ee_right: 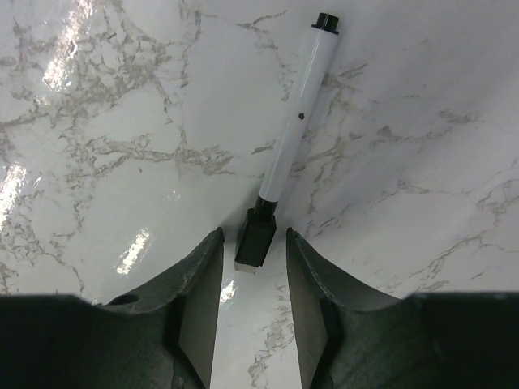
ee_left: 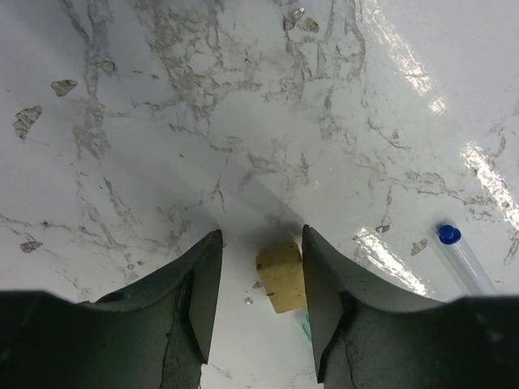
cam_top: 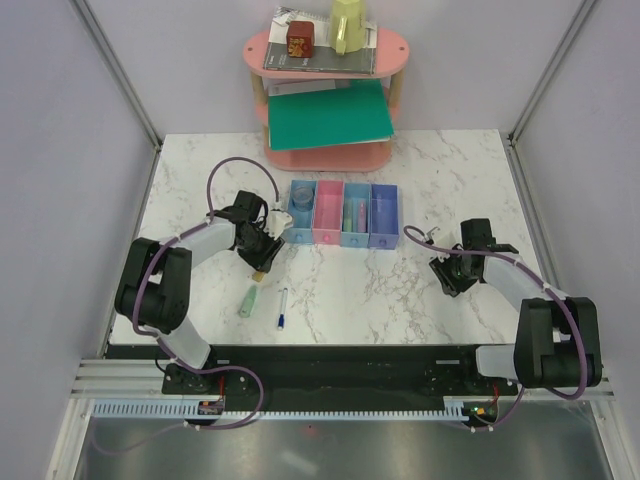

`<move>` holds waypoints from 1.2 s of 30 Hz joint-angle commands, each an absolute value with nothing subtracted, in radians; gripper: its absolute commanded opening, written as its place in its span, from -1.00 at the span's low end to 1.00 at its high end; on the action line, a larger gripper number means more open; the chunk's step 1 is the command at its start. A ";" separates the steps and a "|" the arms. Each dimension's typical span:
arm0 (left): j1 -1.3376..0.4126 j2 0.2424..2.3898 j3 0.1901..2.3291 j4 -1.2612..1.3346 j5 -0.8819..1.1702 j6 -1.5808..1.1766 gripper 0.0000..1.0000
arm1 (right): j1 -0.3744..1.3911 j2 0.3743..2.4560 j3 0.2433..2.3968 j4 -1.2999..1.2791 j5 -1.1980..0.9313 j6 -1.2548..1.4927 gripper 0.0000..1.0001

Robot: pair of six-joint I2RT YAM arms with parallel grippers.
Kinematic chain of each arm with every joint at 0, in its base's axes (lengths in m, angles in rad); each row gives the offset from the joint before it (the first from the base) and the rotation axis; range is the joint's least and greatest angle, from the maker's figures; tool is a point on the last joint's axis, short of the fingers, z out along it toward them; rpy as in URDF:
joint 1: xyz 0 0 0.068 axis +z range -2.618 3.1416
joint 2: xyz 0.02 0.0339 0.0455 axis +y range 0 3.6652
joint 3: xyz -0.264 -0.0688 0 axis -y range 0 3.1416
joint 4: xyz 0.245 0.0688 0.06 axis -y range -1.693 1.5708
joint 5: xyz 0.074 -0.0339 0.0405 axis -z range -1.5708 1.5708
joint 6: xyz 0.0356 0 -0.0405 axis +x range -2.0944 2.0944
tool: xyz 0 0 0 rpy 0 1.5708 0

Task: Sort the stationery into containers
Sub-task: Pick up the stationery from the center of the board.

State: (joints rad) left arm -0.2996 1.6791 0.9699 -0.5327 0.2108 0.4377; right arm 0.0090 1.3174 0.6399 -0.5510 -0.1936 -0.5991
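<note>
The four joined trays stand mid-table: light blue (cam_top: 296, 232) holding the clear tape roll (cam_top: 301, 199), pink (cam_top: 327, 213), blue (cam_top: 354, 237) with a marker in it, violet-blue (cam_top: 383, 215). My left gripper (cam_top: 262, 258) is open and low over the tan eraser (ee_left: 282, 277), which lies on the table between the jaws, close to the right finger (ee_left: 320, 284). The pale green marker (cam_top: 248, 301) and the white pen with a blue tip (cam_top: 282, 308) lie nearer me. My right gripper (ee_right: 253, 239) is open, with the black end of a white-bodied pen (ee_right: 285, 146) between its fingertips.
A pink oval two-tier shelf (cam_top: 395, 45) stands at the back with a green folder (cam_top: 330, 115), grey books (cam_top: 330, 58), a red-brown box and a yellow-green cup. Grey walls and frame posts close in the marble table (cam_top: 480, 170).
</note>
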 commanded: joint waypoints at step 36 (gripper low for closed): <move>-0.313 1.546 0.952 -0.702 0.202 0.339 -0.96 | 0.006 1.244 0.727 -0.620 -0.228 -0.615 -0.87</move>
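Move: The left hand is low over the table with its fingers parted. The yellow eraser is about 2 cm back from it and 1 cm lower. The green tube is some 9 cm back and 3 cm left, and the blue pen about 11 cm back and 7 cm right. The right fingers already straddle the black marker's cap. That marker's middle is roughly 5 cm ahead, 1 cm left and 1 cm below that hand, with nothing else close by. Both hands come to grip: the right fingers close from astride onto the black marker's cap, that hand staying put until it starts up less than 1 cm at the end. The left hand, fingers parted, draws back over the yellow eraser, then pinches it with nearly shut fingers and goes on back, just over 2 cm in all, rising about half a centimetre. ##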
